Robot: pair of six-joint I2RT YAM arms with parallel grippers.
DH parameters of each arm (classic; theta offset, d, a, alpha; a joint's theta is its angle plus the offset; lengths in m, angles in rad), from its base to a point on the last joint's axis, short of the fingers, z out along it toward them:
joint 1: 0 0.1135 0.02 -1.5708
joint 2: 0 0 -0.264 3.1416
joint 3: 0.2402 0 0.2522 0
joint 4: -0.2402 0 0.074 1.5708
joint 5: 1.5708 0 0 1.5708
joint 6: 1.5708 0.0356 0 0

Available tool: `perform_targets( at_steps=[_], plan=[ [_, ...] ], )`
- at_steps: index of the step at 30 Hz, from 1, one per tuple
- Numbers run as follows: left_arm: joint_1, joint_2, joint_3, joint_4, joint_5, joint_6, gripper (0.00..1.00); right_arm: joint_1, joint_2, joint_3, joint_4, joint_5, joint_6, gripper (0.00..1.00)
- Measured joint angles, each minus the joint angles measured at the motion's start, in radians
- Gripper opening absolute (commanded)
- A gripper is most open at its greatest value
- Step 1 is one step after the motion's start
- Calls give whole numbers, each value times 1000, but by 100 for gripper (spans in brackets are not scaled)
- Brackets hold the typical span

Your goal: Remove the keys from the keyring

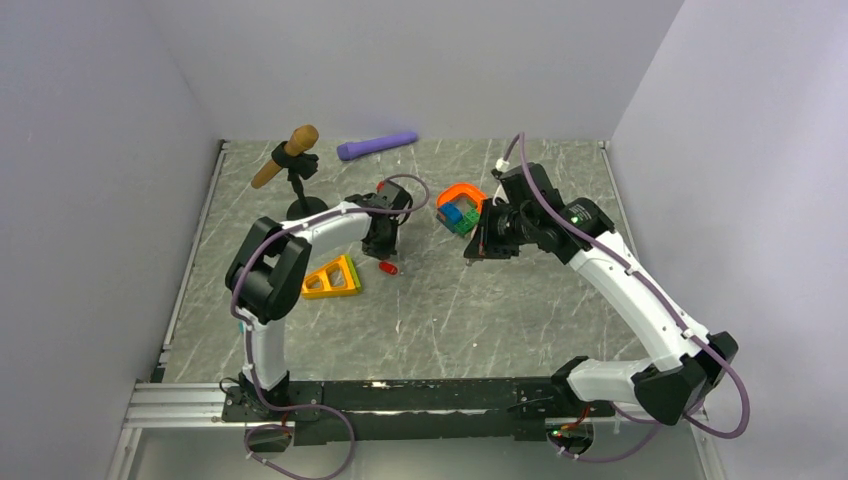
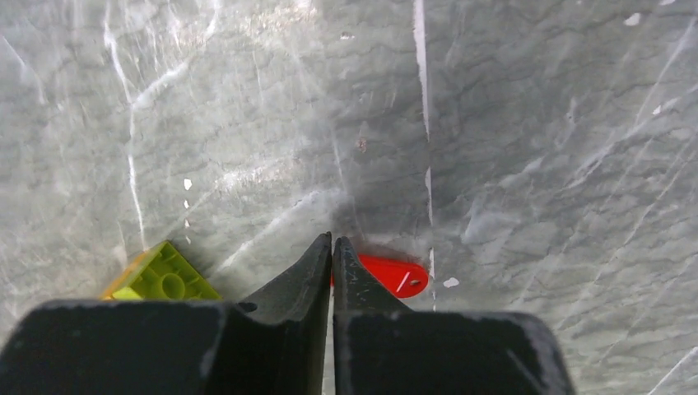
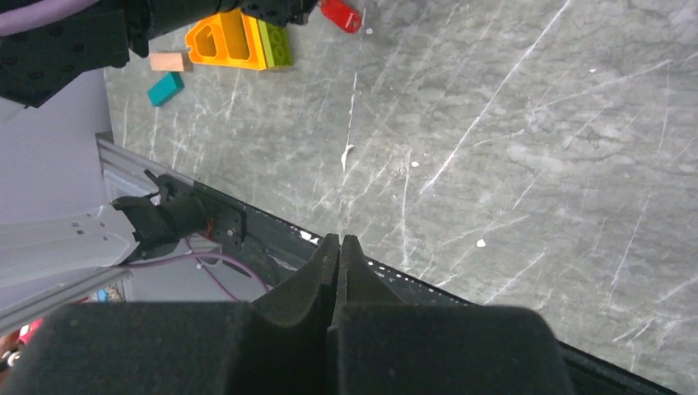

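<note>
The key (image 2: pixel 397 276), a tiny red oval, lies flat on the marble table (image 2: pixel 535 164). My left gripper (image 2: pixel 332 239) is shut, its right fingertip over the key's near end with nothing gripped. From above, the key (image 1: pixel 388 268) sits just below the left gripper (image 1: pixel 380 248). The keyring (image 1: pixel 462 196), an orange loop with blue and green blocks, rests further right. My right gripper (image 1: pixel 474 252) hovers beside it. In its own wrist view the right gripper (image 3: pixel 340 243) is shut and empty, with the key (image 3: pixel 340 15) far off at the top.
An orange-yellow triangular block (image 1: pixel 333 280) with a green end (image 2: pixel 160 276) lies left of the key. A wooden-headed tool on a black stand (image 1: pixel 290 160) and a purple cylinder (image 1: pixel 377 146) sit at the back. The black rail (image 1: pixel 400 395) runs along the near edge.
</note>
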Motion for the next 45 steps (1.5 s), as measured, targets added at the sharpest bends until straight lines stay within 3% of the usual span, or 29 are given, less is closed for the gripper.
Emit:
perform_targets(
  at_steps=[4, 6, 9, 19, 25, 31, 38, 45],
  plan=[
    [1, -10, -24, -3, 0, 0, 62, -10, 3, -39, 63, -4, -18, 0],
    [-2, -28, -41, -4, 3, -2, 74, -17, 5, -85, 125, -12, -21, 0],
    [-1, -84, -54, -25, 9, 1, 81, -29, 41, -154, 206, -43, -20, 0],
    [23, -415, -7, -117, 3, 1, 91, -40, 372, -202, 409, -142, -35, 0],
    [27, -617, -15, -173, 0, -4, 92, -46, 575, -123, 450, -157, -38, 0],
    [27, -840, -115, -187, 0, -10, 92, -49, 710, -21, 447, -137, -54, 0],
    [27, -936, -195, -208, -1, -10, 92, -50, 748, 8, 418, -106, -75, 43],
    [27, -920, -196, -205, -1, -5, 92, -50, 694, 9, 366, -64, -99, 49]
  ],
)
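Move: The left hand, just above the table, still has the keyring at its fingertips, the red tag sticking out some 2 cm to its right and 1 cm nearer the base; the yellow frame lies 12 cm to its left and 4 cm back. The right hand holds the key high up; the bare spot for it is about 9 cm ahead, 6 cm left and 23 cm below, with the red tag 13 cm left of that spot and 2 cm farther out, the green block 7 cm right of it and 12 cm beyond. Opening wide to let go of the keyring, the left hand slips slightly back, then climbs roughly 22 cm while drawing back and to its left, over towards the yellow frame, fingers tilting up some 25 degrees. Meanwhile the right hand carries the key down about 22 cm, with forward and a little left, tipping to point more steeply at the table, and at the bottom opens about halfway to release it there, then begins to lift. ##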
